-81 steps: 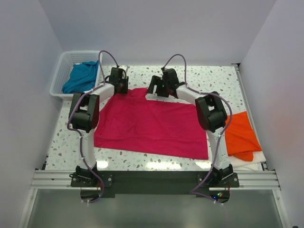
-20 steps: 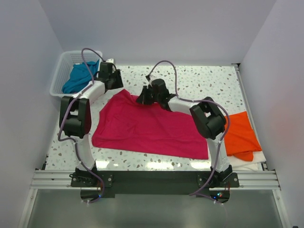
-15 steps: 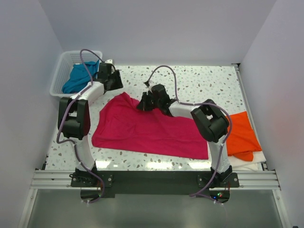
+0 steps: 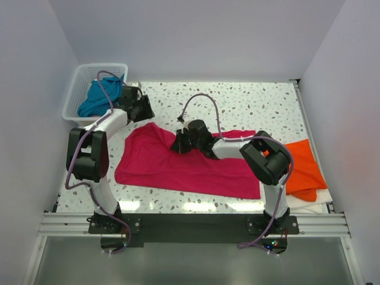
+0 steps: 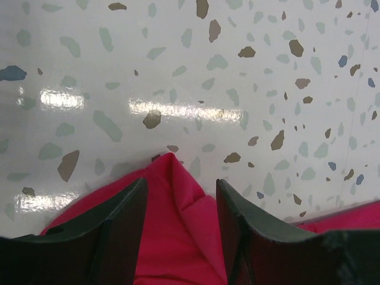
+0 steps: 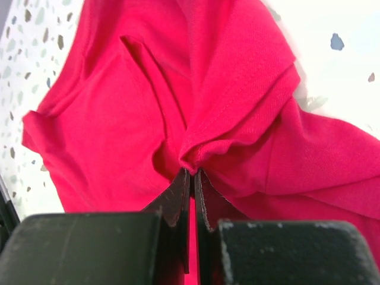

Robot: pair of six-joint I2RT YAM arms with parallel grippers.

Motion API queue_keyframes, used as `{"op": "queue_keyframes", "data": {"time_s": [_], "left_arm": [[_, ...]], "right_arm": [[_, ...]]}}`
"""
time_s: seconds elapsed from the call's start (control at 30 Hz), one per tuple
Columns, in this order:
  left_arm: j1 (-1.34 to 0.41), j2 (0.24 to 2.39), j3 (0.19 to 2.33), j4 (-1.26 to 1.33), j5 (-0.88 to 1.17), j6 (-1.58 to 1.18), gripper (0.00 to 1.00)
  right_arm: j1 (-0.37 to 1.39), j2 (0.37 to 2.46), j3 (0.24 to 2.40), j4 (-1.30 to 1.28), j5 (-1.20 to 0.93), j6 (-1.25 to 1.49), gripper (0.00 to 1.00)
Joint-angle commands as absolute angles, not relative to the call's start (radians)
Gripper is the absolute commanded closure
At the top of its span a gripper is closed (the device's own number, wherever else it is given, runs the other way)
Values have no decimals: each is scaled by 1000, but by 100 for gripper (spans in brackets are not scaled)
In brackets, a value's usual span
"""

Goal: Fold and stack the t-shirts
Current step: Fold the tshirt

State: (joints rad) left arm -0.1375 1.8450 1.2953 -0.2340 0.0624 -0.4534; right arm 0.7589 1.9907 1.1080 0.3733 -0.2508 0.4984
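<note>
The crimson-pink t-shirt (image 4: pixel 178 169) lies spread across the middle of the table. My right gripper (image 4: pixel 178 144) is shut on a bunched fold of it (image 6: pixel 191 172) and holds that fold over the shirt's middle. My left gripper (image 4: pixel 142 111) is open at the shirt's far left corner, and a peak of the crimson cloth (image 5: pixel 178 237) lies between its parted fingers (image 5: pixel 181 187). The bright orange t-shirt (image 4: pixel 300 166) lies at the right edge. The teal-blue t-shirt (image 4: pixel 98 98) lies crumpled in the basket.
A white lattice basket (image 4: pixel 76 78) stands at the far left corner of the table. A white sheet (image 4: pixel 314 205) shows under the orange shirt at the near right. The speckled tabletop (image 4: pixel 255 101) is walled on three sides.
My right gripper has dragged the shirt's far edge toward the near side and left, folding it over the shirt. My left gripper shifted slightly nearer along the far left corner.
</note>
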Motion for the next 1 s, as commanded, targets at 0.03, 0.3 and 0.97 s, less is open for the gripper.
{"op": "queue_keyframes", "data": {"time_s": [0.03,0.3,0.97], "left_arm": [[-135,1802,1269,-198,143,-445,44],[-169,1893,1350,-225,133,-361,41],[-183,1937,1370,-252,199,-305,71]], "right_arm": [[770,1933,1088,465,-207,446,100],[775,1936,1083,453,-178,449,95],[769,1986,1160,368,-112,474,98]]}}
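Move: The far-left corner of the red t-shirt, a raised fold, lies under the left fingertips, about 3 cm to their right, 1 cm back and some 5 cm down. From that corner, the spot the right fingers already pinch is roughly 12 cm nearer the base and 8 cm to the right. The white basket's middle is about 24 cm to the left hand's left and 10 cm ahead. From the right hand the corner lies some 12 cm ahead and 8 cm left. With half-open fingers the left hand first eases back a touch, then goes about 3 cm to the right and 4 cm down onto the red t-shirt's far-left corner, turning some 10 degrees clockwise and then closing to about a third open astride the raised fold. The right hand keeps its pinch on the t-shirt almost in place, sinking about 1 cm and then coming back up while it creeps about 1 cm forward. ##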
